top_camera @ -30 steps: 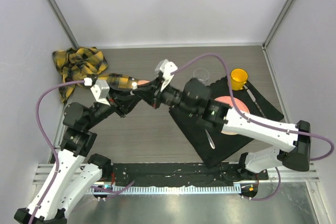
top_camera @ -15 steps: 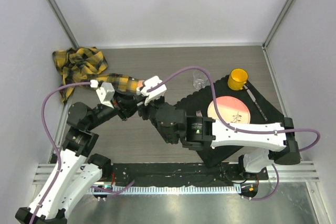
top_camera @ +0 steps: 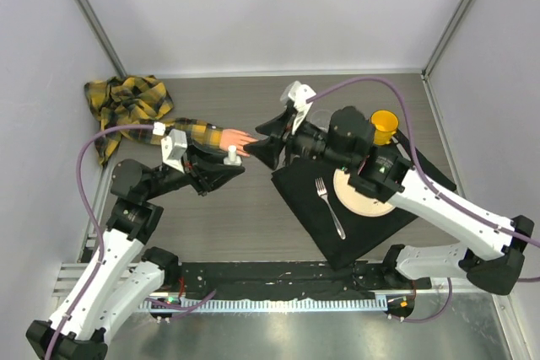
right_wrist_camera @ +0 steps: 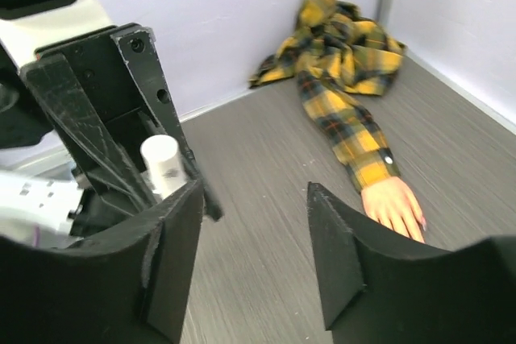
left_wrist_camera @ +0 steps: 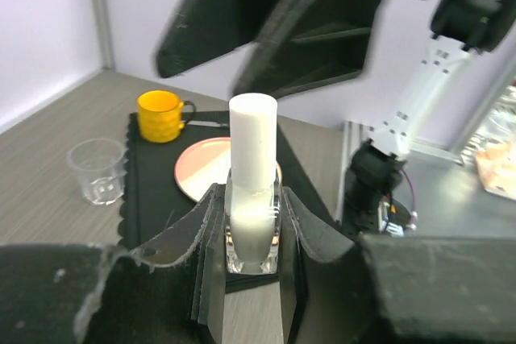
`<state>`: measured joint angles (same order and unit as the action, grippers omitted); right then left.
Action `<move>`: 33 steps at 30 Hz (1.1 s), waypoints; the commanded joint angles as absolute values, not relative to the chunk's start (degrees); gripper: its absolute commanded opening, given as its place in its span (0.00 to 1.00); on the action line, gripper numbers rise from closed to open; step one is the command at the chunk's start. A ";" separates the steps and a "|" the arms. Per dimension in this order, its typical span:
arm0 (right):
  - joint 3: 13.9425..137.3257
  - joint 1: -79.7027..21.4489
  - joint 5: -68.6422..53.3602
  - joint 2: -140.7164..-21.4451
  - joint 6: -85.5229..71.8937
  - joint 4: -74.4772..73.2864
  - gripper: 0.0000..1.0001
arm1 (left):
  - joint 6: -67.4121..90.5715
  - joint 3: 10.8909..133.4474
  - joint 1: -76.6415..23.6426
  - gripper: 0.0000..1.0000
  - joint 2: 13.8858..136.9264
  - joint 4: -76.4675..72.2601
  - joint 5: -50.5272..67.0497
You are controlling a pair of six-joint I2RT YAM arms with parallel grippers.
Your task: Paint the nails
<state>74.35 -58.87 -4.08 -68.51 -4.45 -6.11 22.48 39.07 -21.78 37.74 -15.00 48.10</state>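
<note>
A peach-pink mannequin hand (top_camera: 239,141) (right_wrist_camera: 394,206) lies flat on the table, sticking out of a yellow-black plaid sleeve (top_camera: 196,131) (right_wrist_camera: 348,133). Its nails (right_wrist_camera: 419,225) are tiny at the fingertips. My left gripper (top_camera: 226,163) (left_wrist_camera: 251,257) is shut on a small clear bottle (left_wrist_camera: 252,213) with a white cap (top_camera: 229,153) (left_wrist_camera: 253,141) (right_wrist_camera: 162,164), held upright just in front of the hand. My right gripper (top_camera: 260,142) (right_wrist_camera: 254,257) hovers open and empty right beside the fingertips, facing the bottle.
The rest of the plaid shirt (top_camera: 126,100) is bunched at the back left corner. To the right, a black mat (top_camera: 371,217) carries a pink plate (top_camera: 363,194), a fork (top_camera: 329,206) and a yellow mug (top_camera: 384,124) (left_wrist_camera: 159,115). A clear cup (left_wrist_camera: 98,170) stands near the mat.
My right gripper has opened and swung from the bottle's cap back to the right of the mannequin hand. The left gripper has shifted slightly right with the bottle, cap still on.
</note>
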 commanded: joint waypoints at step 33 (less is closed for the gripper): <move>73.65 -49.13 -50.45 -75.94 -17.40 18.81 0.38 | 34.19 38.76 -22.06 0.00 39.90 -31.99 59.59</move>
<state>71.13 -49.32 -49.98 -76.27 -16.51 15.42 33.89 38.41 -21.89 40.49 -28.14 59.02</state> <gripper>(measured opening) 0.328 0.294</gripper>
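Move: The nail polish bottle, cap on, is already upright in the left hand's fingertips, and the open right fingertips stand some 3 cm ahead and 4 cm to the right of that hand, about 1 cm higher. From the right hand the bottle is roughly 3 cm back, 4 cm left and 1 cm down. On the table about 20 cm below, the toy hand lies some 17 cm ahead and 6 cm left of the right hand, the drinking glass about 24 cm ahead and 19 cm right. Swinging counter-clockwise by some 35 degrees, the right hand comes back about 5 cm and left about 3, bringing its open fingers either side of the nail polish bottle, then narrows them from well open to about a third. The left hand keeps its grip on the bottle, drawing it back about 3 cm and slightly up with a small clockwise turn, then all but stops. ##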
